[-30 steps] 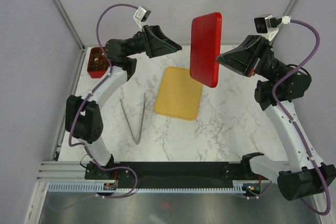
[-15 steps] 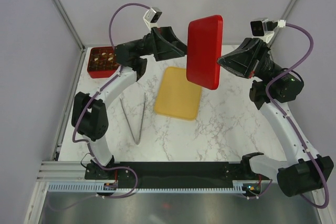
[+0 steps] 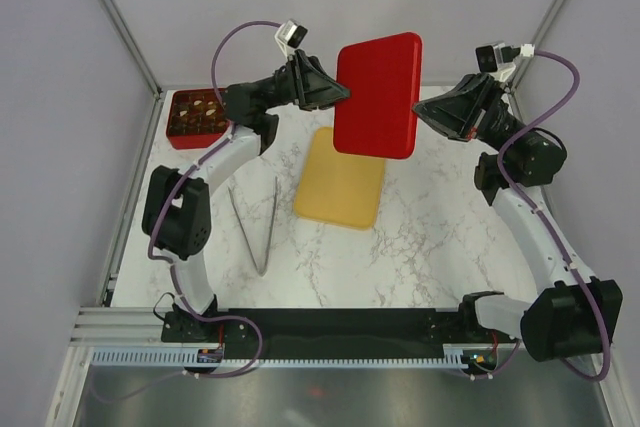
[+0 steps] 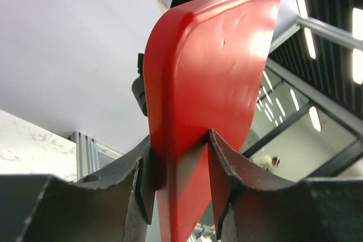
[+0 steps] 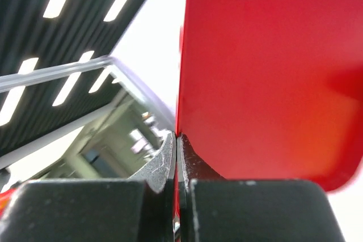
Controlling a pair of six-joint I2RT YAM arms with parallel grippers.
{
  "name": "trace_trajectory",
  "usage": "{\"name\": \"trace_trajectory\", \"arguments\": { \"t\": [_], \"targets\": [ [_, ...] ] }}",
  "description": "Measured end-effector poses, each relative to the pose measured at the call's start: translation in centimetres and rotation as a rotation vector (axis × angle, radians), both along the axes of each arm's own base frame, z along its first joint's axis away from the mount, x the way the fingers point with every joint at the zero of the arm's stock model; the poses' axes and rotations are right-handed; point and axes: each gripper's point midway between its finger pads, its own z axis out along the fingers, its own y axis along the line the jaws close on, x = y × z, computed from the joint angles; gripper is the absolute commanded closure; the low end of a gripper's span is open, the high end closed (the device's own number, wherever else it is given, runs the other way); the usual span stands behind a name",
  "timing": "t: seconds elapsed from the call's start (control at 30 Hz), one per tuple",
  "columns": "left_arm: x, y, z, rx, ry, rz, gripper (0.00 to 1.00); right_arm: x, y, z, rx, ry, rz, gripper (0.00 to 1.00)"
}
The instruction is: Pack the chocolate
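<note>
A flat red lid (image 3: 378,95) hangs in the air above the table, standing nearly on edge. My left gripper (image 3: 340,97) is closing on its left edge; in the left wrist view the fingers (image 4: 224,160) stand on either side of the lid (image 4: 210,83). On the opposite edge my right gripper (image 3: 418,112) is shut, its jaws pinching the thin rim of the lid (image 5: 266,72). The chocolate (image 3: 197,107) shows as small brown and pale pieces inside the red box (image 3: 172,134) at the table's far left corner.
A flat yellow tray (image 3: 340,179) lies on the marble table under the lid. Metal tongs (image 3: 255,222) lie to the left of the tray. Frame posts and grey walls close in the back and both sides.
My left arm has moved a little right to the lid, and its jaws are closing on the lid's left edge. The lid has shifted a little left.
</note>
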Motion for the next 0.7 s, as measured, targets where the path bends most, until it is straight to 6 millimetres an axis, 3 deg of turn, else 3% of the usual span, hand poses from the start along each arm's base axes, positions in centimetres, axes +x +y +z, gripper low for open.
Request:
{"name": "trace_trajectory", "arguments": {
  "t": [0.17, 0.27, 0.37, 0.5, 0.7],
  "targets": [
    [3.0, 1.6, -2.6, 0.026, 0.137, 0.061, 0.78, 5.2, -1.1, -4.1, -0.131, 0.084, -0.169, 0.81],
    [4.6, 2.2, -3.7, 0.032, 0.188, 0.089, 0.81, 9.4, -1.4, -8.0, -0.27, 0.188, -0.279, 0.75],
    [4.9, 2.4, -4.3, 0.034, 0.21, 0.092, 0.82, 11.9, -1.7, -12.0, -0.386, 0.264, -0.336, 0.68],
    [5.4, 2.6, -6.8, 0.069, 0.264, 0.098, 0.82, 13.4, -1.9, -16.6, -0.502, 0.337, -0.362, 0.64],
    [6.3, 2.7, -9.8, 0.116, 0.332, 0.097, 0.82, 14.1, -2.0, -20.3, -0.592, 0.344, -0.371, 0.61]
  ]
}}
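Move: The red lid is in the air with its right-hand rim pinched by the right hand. The lid's middle is some 8 cm left and 3 cm ahead of the right hand, and about 6 cm right and 2 cm back of the left, whose half-open fingers straddle its left side. From the left hand, the yellow tray lies 10 cm ahead and 44 cm down, the chocolate box about 36 cm left, 26 cm ahead and 40 cm down. The lid changes hands on the way down: the left fingers close across its left side while that hand goes down about 10 cm and forward 6, rolling some 20 degrees. The right hand opens from its pinch and sweeps down 20 cm and forward 14, its fingers tipping down from their upward slant and swinging clockwise, ending still spread around the right side. ##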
